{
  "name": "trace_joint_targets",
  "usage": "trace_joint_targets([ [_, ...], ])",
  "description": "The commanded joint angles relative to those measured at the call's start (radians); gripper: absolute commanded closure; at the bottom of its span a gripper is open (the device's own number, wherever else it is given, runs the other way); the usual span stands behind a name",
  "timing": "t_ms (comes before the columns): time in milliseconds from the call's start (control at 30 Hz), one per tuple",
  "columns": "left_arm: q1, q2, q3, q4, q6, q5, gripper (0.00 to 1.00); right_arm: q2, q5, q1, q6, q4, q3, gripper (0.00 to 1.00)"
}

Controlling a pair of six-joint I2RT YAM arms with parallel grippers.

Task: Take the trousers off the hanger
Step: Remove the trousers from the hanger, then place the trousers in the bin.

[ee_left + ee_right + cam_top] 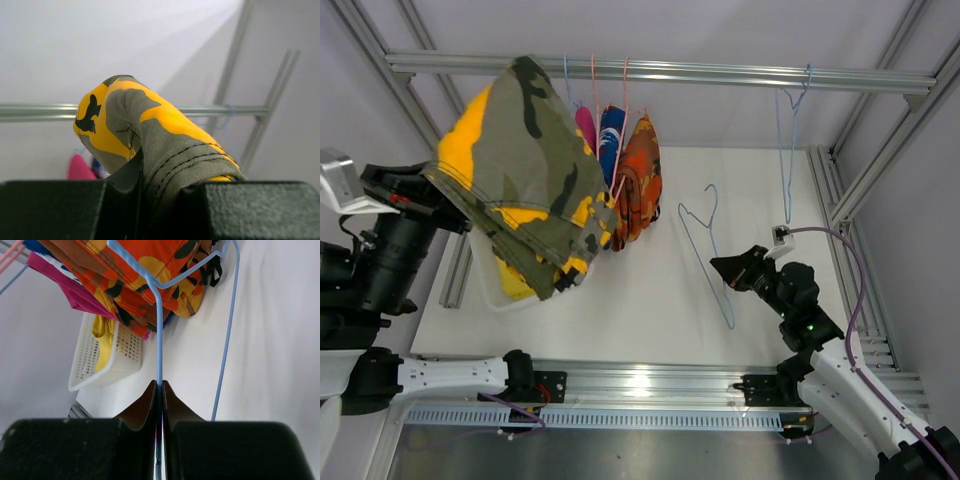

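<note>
My left gripper (pixel 442 192) is shut on the yellow-and-dark camouflage trousers (pixel 530 165) and holds them up at the left, clear of the rail. In the left wrist view the cloth (pixel 150 135) bunches between the fingers of that gripper (pixel 160 200). My right gripper (pixel 720 266) is shut on a bare blue hanger (pixel 705 245) over the table; its wire (pixel 159 340) runs between the closed tips of the gripper (pixel 160 387). Magenta pink (pixel 585 128), blue-and-white (pixel 611 135) and orange camouflage trousers (pixel 638 180) hang on hangers from the rail (pixel 720 72).
A white basket (pixel 85 365) with plain yellow trousers (pixel 102 337) in it stands on the table at the left, under the raised cloth. Another bare blue hanger (pixel 790 140) hangs from the rail at the right. Frame posts stand at both sides.
</note>
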Motion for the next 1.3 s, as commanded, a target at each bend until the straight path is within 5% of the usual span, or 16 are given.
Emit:
trace_joint_targets([
  [0, -0.004, 0.006, 0.081, 0.260, 0.214, -0.124, 0.99, 0.006, -0.002, -0.005, -0.025, 0.057, -0.015, 1.00],
  [200, -0.002, 0.032, 0.070, 0.645, 0.581, -0.266, 0.99, 0.034, -0.034, -0.020, -0.030, 0.080, -0.030, 1.00],
  [400, 0.011, 0.044, 0.046, 0.846, 0.788, -0.292, 0.99, 0.052, -0.060, -0.042, -0.033, 0.096, -0.035, 1.00],
  [633, 0.158, -0.005, -0.309, 1.156, 0.955, -0.361, 0.99, 0.043, -0.080, -0.053, -0.024, 0.105, -0.061, 1.00],
  [700, 0.264, -0.037, -0.413, 1.121, 0.837, -0.402, 0.99, 0.028, -0.086, -0.056, -0.024, 0.099, -0.062, 1.00],
  [733, 0.303, -0.049, -0.439, 0.978, 0.753, -0.416, 0.99, 0.022, -0.093, -0.059, -0.022, 0.097, -0.065, 1.00],
  [833, 0.445, -0.095, -0.471, 0.558, 0.234, -0.450, 0.99, 0.009, -0.107, -0.062, -0.036, 0.067, -0.055, 1.00],
  [867, 0.473, -0.106, -0.462, 0.304, -0.022, -0.445, 0.99, 0.005, -0.113, -0.065, -0.038, 0.051, -0.055, 1.00],
  [900, 0.516, -0.111, -0.468, 0.205, -0.117, -0.448, 0.99, -0.009, -0.115, -0.066, -0.042, 0.042, -0.056, 1.00],
  [1267, 0.530, 0.029, -0.482, -0.344, -0.763, -0.603, 0.99, -0.120, -0.127, -0.083, -0.076, -0.079, -0.082, 1.00],
])
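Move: The left hand already holds the camouflage trousers, high up. From it the white basket's middle lies about 21 cm ahead, 4 cm to the left and some 55 cm below, with the yellow trousers inside at about the same spot. The hanging magenta trousers are roughly 15 cm ahead, 10 cm right and 32 cm below, and the blue-and-white pair 4 cm farther right. The right hand has the basket about 12 cm ahead, 36 cm left and 15 cm below. The left hand, keeping its grip on the waist end of the camouflage trousers, first swings some 14 cm left with a slight rise, then sinks well over 25 cm while reaching 8 cm or so forward and easing back right, bringing them down towards the basket. On the way the wrist turns about 55 degrees counter-clockwise, so the fingers go from forward-right to forward-left, and tips down late in the descent; the right hand keeps the empty blue hanger pinched and settles about 3 cm lower. ##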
